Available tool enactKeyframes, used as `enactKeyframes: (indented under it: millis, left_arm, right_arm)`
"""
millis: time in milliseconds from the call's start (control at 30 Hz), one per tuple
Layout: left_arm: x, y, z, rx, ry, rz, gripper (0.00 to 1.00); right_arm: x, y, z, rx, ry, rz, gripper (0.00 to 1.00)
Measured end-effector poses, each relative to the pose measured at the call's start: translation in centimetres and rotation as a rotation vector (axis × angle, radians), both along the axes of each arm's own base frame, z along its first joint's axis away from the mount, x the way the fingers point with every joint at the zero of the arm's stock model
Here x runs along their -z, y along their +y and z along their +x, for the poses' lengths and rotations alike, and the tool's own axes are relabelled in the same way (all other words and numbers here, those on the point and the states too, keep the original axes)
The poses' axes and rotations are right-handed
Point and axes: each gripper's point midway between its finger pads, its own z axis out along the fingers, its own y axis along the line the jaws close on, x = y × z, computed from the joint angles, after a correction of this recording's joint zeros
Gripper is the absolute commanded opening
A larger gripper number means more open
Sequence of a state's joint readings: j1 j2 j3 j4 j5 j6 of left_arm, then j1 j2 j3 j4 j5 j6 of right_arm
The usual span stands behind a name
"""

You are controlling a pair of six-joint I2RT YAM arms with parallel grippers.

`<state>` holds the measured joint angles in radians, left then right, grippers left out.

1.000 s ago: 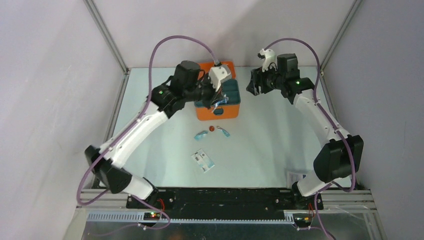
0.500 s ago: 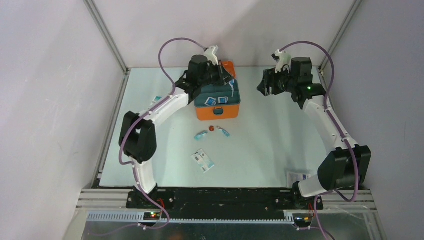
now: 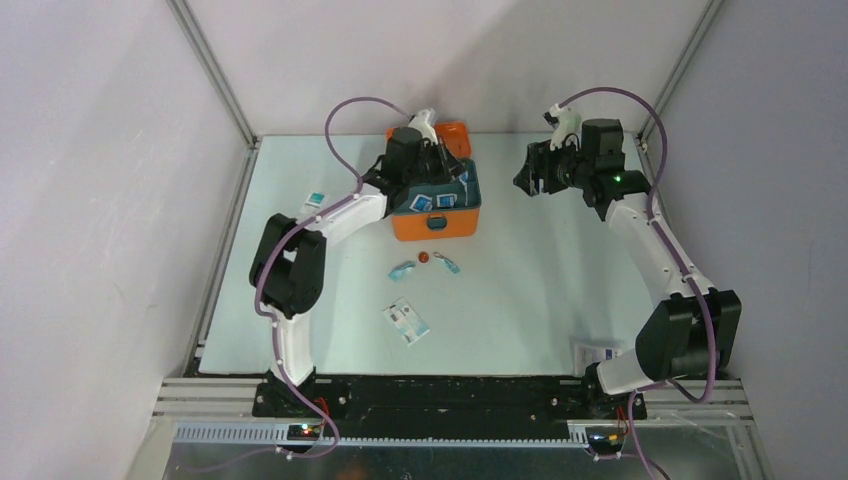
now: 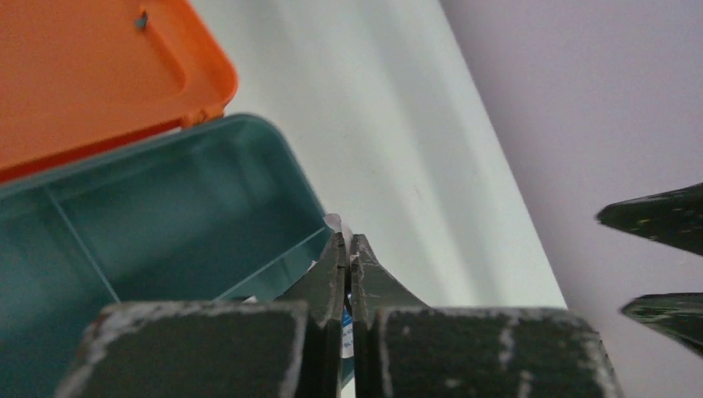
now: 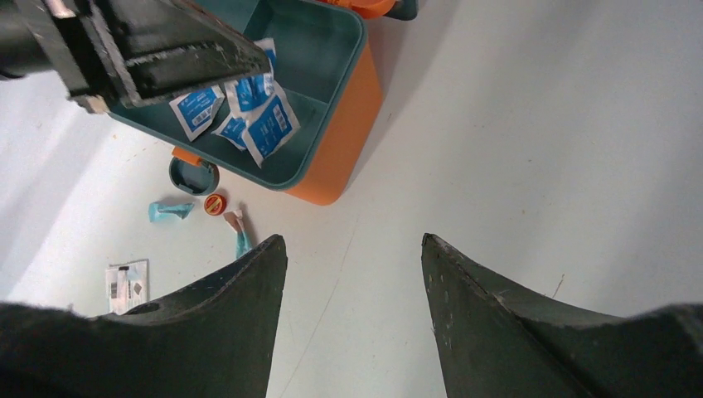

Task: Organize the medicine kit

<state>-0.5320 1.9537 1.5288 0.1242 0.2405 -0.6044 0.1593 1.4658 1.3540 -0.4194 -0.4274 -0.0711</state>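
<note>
The medicine kit [image 3: 434, 224] is an open orange box at the back of the table, its lid [image 4: 91, 66] laid back. Inside sits a teal tray [image 5: 332, 50] holding several blue-and-white sachets [image 5: 269, 124]. My left gripper [image 4: 349, 240] hovers over the tray's back right corner, shut on a thin white-and-blue sachet whose edge pokes past the fingertips. In the top view the left gripper [image 3: 452, 170] is above the kit. My right gripper [image 3: 525, 172] hangs to the right of the kit, open and empty; its fingers [image 5: 249, 282] frame bare table.
In front of the kit lie a teal wrapper [image 3: 402, 270], a small red round item [image 3: 423, 257] and a small sachet [image 3: 447, 265]. A white packet [image 3: 406, 322] lies nearer. Another sachet [image 3: 314, 200] lies at the left, a paper label [image 3: 598, 352] by the right base.
The left arm has folded its elbow up toward the kit and its gripper has shifted to the tray's back right. The right gripper has drawn a little to the right.
</note>
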Motion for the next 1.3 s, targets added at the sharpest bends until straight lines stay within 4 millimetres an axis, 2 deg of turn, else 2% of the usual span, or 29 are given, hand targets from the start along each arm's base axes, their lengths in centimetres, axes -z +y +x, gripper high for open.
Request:
enactKeyframes:
  millis: [133, 200, 233, 333, 400, 500, 667, 767, 1100, 1267, 1300]
  left_arm:
    - [2.4, 0.3, -0.3, -0.008, 0.038, 0.017, 0.00]
    - [2.9, 0.4, -0.4, -0.011, 0.044, 0.021, 0.00]
    - [3.0, 0.4, -0.4, -0.014, 0.043, 0.021, 0.02]
    - [2.9, 0.5, -0.1, -0.025, 0.027, 0.020, 0.26]
    - [3.4, 0.8, -0.1, -0.031, 0.024, 0.029, 0.30]
    - [4.4, 1.4, -0.6, -0.042, 0.034, 0.058, 0.31]
    - [5.1, 3.7, -1.8, -0.065, 0.034, 0.109, 0.35]
    - [4.6, 5.6, -2.5, -0.084, 0.017, 0.132, 0.39]
    - [0.8, 11.5, -3.6, -0.150, -0.112, 0.197, 0.49]
    - [-1.0, 14.7, -5.5, -0.127, -0.253, 0.321, 0.56]
    - [-1.3, 15.5, -6.0, -0.123, -0.276, 0.344, 0.62]
  right_arm:
    - [0.0, 0.1, 0.0, -0.003, 0.000, 0.002, 0.65]
    - [0.0, 0.1, 0.0, -0.004, -0.001, 0.003, 0.65]
    - [0.0, 0.1, 0.0, -0.005, 0.000, 0.004, 0.65]
    - [-0.1, 0.1, 0.0, -0.006, -0.002, 0.005, 0.65]
    - [-0.1, 0.1, 0.0, -0.008, -0.001, 0.005, 0.65]
    - [-0.2, 0.3, -0.1, -0.015, -0.003, 0.011, 0.65]
    - [-0.2, 0.7, -0.2, -0.025, 0.001, 0.023, 0.65]
    - [-0.1, 1.0, -0.2, -0.031, 0.001, 0.023, 0.65]
    - [0.5, 2.9, -0.7, -0.083, 0.016, 0.019, 0.65]
    - [1.8, 6.3, -2.5, -0.241, -0.002, -0.052, 0.65]
    - [2.2, 7.2, -3.2, -0.288, -0.011, -0.074, 0.65]
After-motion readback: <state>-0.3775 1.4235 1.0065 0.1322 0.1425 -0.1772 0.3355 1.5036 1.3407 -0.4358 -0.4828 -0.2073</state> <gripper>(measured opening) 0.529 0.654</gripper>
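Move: My left hand still pinches a sachet over the tray. Its spot, the right end of the tray's front compartment, lies about 9 cm below, 2 cm back and 1 cm right; the overlapping sachets lie some 4 cm left of that spot, the single one 10 cm left. From my empty right hand, the blue tube is roughly 13 cm left, 6 cm back and 24 cm down, the red cap 6 cm farther left and 1 cm farther out. I lower my left hand about 5 cm into the tray's right end, part the fingers to let go of the sachet, then swing some 15 cm left and 5 cm back, rising clear over the tray while the fingers keep opening and the wrist rolls. Late on, my open right hand picks up speed leftward, about 7 cm and a little back, towards the blue tube, turning counter-clockwise. ##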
